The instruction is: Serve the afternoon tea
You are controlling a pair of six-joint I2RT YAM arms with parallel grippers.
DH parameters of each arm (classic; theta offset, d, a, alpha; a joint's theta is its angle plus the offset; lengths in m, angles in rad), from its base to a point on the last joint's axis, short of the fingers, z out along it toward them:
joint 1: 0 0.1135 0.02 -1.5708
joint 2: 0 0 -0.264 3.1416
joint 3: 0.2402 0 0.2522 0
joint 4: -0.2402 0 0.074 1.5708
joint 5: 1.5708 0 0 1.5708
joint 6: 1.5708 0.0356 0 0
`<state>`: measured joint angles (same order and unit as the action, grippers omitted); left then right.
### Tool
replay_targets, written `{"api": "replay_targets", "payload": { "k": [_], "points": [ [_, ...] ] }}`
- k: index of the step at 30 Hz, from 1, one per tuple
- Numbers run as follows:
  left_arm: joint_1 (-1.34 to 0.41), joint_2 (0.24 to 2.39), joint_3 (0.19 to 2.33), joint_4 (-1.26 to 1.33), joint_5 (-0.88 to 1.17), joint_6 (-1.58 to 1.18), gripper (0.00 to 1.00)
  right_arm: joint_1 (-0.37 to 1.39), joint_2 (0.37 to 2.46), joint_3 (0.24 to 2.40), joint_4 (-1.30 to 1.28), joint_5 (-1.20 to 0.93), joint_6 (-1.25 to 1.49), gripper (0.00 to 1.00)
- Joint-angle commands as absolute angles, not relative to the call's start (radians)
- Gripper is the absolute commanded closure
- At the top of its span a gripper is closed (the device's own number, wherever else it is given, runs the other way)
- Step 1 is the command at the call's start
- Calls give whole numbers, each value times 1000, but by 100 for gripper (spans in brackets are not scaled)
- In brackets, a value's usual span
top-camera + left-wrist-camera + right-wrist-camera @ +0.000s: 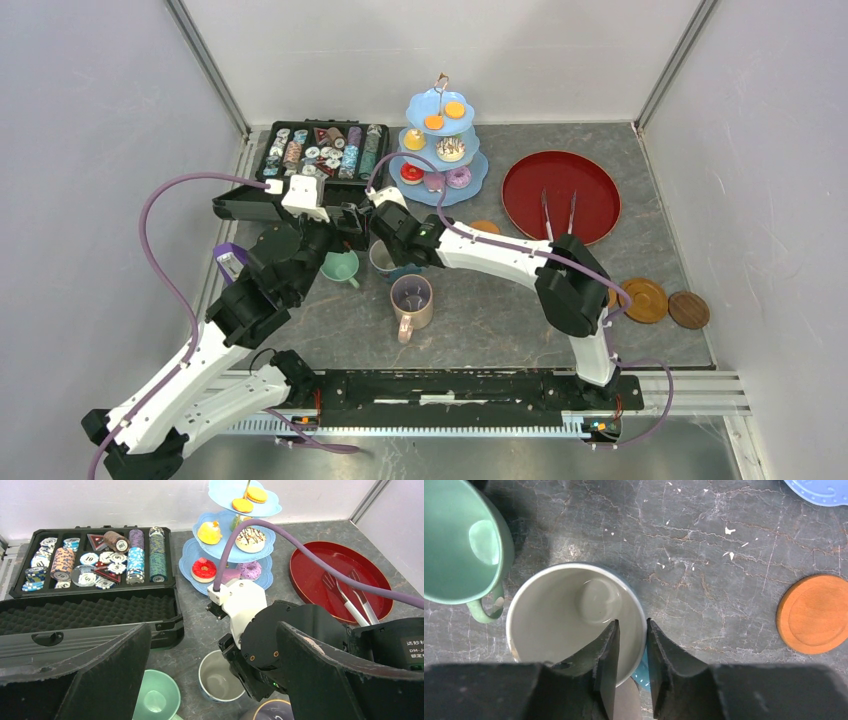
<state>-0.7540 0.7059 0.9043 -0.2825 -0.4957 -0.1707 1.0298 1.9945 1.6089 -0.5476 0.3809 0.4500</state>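
Note:
My right gripper point(633, 625) stands astride the rim of the white-and-blue mug point(554, 625): one finger is inside, the other outside. Its jaws are narrow, with a gap still showing at the wall. The mint green mug point(454, 545) stands just left of it. In the top view the tall pink-purple mug point(411, 298) is nearer the arms. My left gripper point(214, 630) hovers wide open above the mugs with nothing between its fingers. Pastries sit on the pale-blue three-tier stand point(440, 150) at the back.
An open black case of chips point(320, 152) lies at the back left. On the right a red tray point(560, 196) holds two forks point(558, 215). An orange coaster point(816, 615) lies near the stand; two brown coasters point(645, 299) sit at the far right.

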Motion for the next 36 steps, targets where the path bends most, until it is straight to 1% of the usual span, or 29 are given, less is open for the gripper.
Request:
{"api": "replay_targets", "payload": {
  "k": [1,6,8,12,13,17,26,30,36],
  "points": [
    [-755,702,902,-249,-507,-169,0,1036,2006,1660,-537,430,468,72],
    [-755,702,901,-247,-521,-163,0,1035,1991,1664,-516,429,475,81],
    [-755,702,899,-247,-524,-161,0,1033,1973,1661,-499,427,480,86],
    [-755,703,899,-245,-525,-161,0,1012,1937,1657,-471,402,503,99],
    [-755,705,899,-245,-525,-161,0,1002,1925,1655,-466,388,517,100],
    [-755,711,899,-245,-518,-164,0,971,1878,1651,-461,372,559,100],
    [-755,716,899,-247,-511,-166,0,907,1769,1638,-635,537,684,100],
    [-755,717,900,-247,-509,-166,0,844,1703,1568,-668,572,701,100],
    [-755,721,901,-248,-508,-167,0,714,1636,1439,-651,560,663,100]
  ]
}}
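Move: The white-and-blue cup's near wall is already between the right fingers, with the cup's middle about 4 cm to that hand's left and 4 cm below. The orange coaster lies some 19 cm right and 8 cm forward of the right hand; the green cup, 15 cm left and 2 cm back; the large mug, 10 cm back and 1 cm right; the cake stand, 20 cm ahead and 8 cm right. From the left hand the white-and-blue cup lies about 4 cm forward, 4 cm right and 27 cm below. The white-and-blue cup's right-hand wall, beside the handle, is pinched as the half-open right fingers close almost fully, hardly shifting meanwhile. Then the right hand lifts the cup about 8 cm and sweeps it some 14 cm right and a little forward towards the orange coaster, turning clockwise by roughly 25 degrees and keeping its hold, with the sideways travel quickening. ##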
